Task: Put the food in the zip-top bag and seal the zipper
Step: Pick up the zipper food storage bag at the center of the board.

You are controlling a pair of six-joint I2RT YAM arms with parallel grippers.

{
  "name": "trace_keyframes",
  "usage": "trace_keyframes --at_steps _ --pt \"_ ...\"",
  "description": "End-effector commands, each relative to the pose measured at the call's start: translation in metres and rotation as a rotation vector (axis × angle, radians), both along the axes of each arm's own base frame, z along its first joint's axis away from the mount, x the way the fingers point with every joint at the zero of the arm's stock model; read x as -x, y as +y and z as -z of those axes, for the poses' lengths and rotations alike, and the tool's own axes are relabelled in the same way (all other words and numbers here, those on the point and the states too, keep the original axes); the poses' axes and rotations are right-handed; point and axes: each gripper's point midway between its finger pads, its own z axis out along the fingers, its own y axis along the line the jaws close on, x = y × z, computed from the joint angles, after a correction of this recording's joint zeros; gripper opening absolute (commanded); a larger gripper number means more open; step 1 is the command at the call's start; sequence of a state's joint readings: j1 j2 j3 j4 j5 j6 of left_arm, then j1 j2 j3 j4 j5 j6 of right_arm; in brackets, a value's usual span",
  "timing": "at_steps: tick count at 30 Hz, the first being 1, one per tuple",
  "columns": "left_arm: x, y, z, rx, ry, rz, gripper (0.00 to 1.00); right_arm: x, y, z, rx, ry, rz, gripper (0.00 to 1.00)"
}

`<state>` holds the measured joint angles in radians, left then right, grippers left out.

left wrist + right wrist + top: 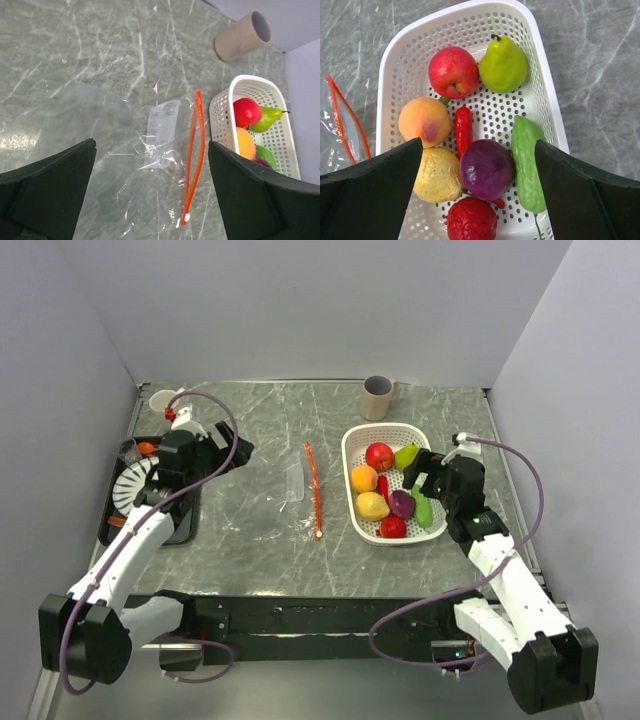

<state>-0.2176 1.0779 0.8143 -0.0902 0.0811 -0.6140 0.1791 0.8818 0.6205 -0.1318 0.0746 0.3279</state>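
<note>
The clear zip-top bag [285, 495] lies flat mid-table, its orange-red zipper [313, 488] along its right edge, open as a narrow loop with the white slider [186, 217] at the near end. The food lies in the white perforated basket [349, 465]: a red apple [453, 71], green pear [503, 64], orange peach [424, 120], red chili [463, 129], yellow lemon [438, 175], purple fruit [486, 169], green cucumber [527, 162] and dark red fruit [471, 219]. My left gripper [225, 445] is open and empty, left of the bag. My right gripper [418, 475] is open above the basket.
A beige cup [378, 397] lies at the back beside the basket. A dark tray [188, 522] with a white plate [130, 485] and small items stands at the far left. Grey walls close in the table on three sides.
</note>
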Motion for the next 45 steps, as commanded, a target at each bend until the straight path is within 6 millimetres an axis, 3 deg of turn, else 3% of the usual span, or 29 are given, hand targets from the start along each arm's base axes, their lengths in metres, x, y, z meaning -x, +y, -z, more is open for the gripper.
trace_keyframes --at_steps 1,5,8,9,13,14,15,19,28,31,33,37,40,41,42,43,44,45 --pt "-0.005 0.001 0.006 0.043 0.123 -0.054 0.99 0.005 -0.006 -0.031 -0.043 -0.084 0.057 1.00" --pt "-0.004 -0.020 0.026 0.090 0.225 0.117 0.99 0.007 -0.002 -0.033 -0.105 -0.061 0.053 1.00" --pt "0.009 -0.037 0.029 0.119 0.196 0.230 0.99 0.005 0.000 -0.033 -0.053 -0.028 0.010 1.00" --pt "0.013 -0.039 0.020 0.113 0.154 0.241 0.99 0.003 -0.002 -0.030 -0.037 -0.011 0.015 1.00" --pt "0.022 -0.035 0.017 -0.016 0.123 0.175 0.99 0.002 -0.004 -0.029 -0.008 0.019 0.010 1.00" --pt "0.031 -0.043 0.023 -0.049 0.157 0.190 0.99 0.002 -0.004 -0.028 -0.007 0.024 0.007 1.00" --pt "0.029 -0.038 0.026 -0.096 0.159 0.143 0.99 0.002 -0.003 -0.026 -0.007 0.030 0.002 1.00" --pt "0.042 -0.061 0.032 -0.151 0.172 0.174 0.99 0.002 0.004 -0.017 -0.020 0.056 -0.032 1.00" --pt "0.048 -0.076 0.043 -0.221 0.213 0.135 0.99 -0.002 0.002 -0.011 0.001 0.100 -0.029 1.00" --pt "0.053 -0.082 0.054 -0.273 0.269 0.115 0.96 0.000 0.002 -0.012 0.000 0.097 -0.027 1.00" --pt "0.054 -0.086 0.063 -0.295 0.300 0.106 0.87 0.000 0.002 -0.011 -0.001 0.095 -0.026 1.00" --pt "0.062 -0.115 0.067 -0.264 0.297 0.154 0.84 0.000 0.004 -0.009 -0.003 0.111 -0.038 1.00" --pt "0.051 -0.132 0.061 -0.243 0.282 0.149 0.85 -0.002 0.005 -0.007 -0.002 0.126 -0.042 1.00" --pt "0.047 -0.134 0.071 -0.272 0.311 0.140 0.83 -0.002 0.006 -0.006 -0.004 0.128 -0.044 1.00" --pt "0.038 -0.139 0.063 -0.272 0.294 0.120 0.82 -0.002 0.007 -0.004 -0.004 0.136 -0.047 1.00" --pt "0.033 -0.141 0.063 -0.279 0.297 0.110 0.80 -0.002 0.006 -0.004 -0.004 0.138 -0.046 1.00" --pt "0.029 -0.144 0.076 -0.310 0.325 0.108 0.75 -0.003 0.006 -0.003 -0.003 0.141 -0.046 1.00" --pt "0.022 -0.150 0.070 -0.312 0.315 0.112 0.73 -0.003 0.006 -0.002 -0.003 0.144 -0.046 1.00"
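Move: The zip-top bag lies flat below the left hand and to its right; the middle of the red zipper is about 16 cm right, level fore and aft, some 18 cm down. The white basket's middle is roughly 37 cm right and 1 cm ahead, the orange in it about 29 cm right and 2 cm ahead. The black tray is centred some 23 cm left, level fore and aft. From the right hand, the zipper's middle is about 24 cm left, 4 cm ahead and 14 cm down. Swinging right across the bag towards its red zipper, the left hand travels about 14 cm, sinking 9 cm and drawing back a net 5 cm; it dips first, eases up slightly, then sinks again. The wrist tips down some 20 degrees, its left side rises, and the wide fingers narrow slightly, still open above the film. The right hand bobs over the basket, ending 2 cm lower. ##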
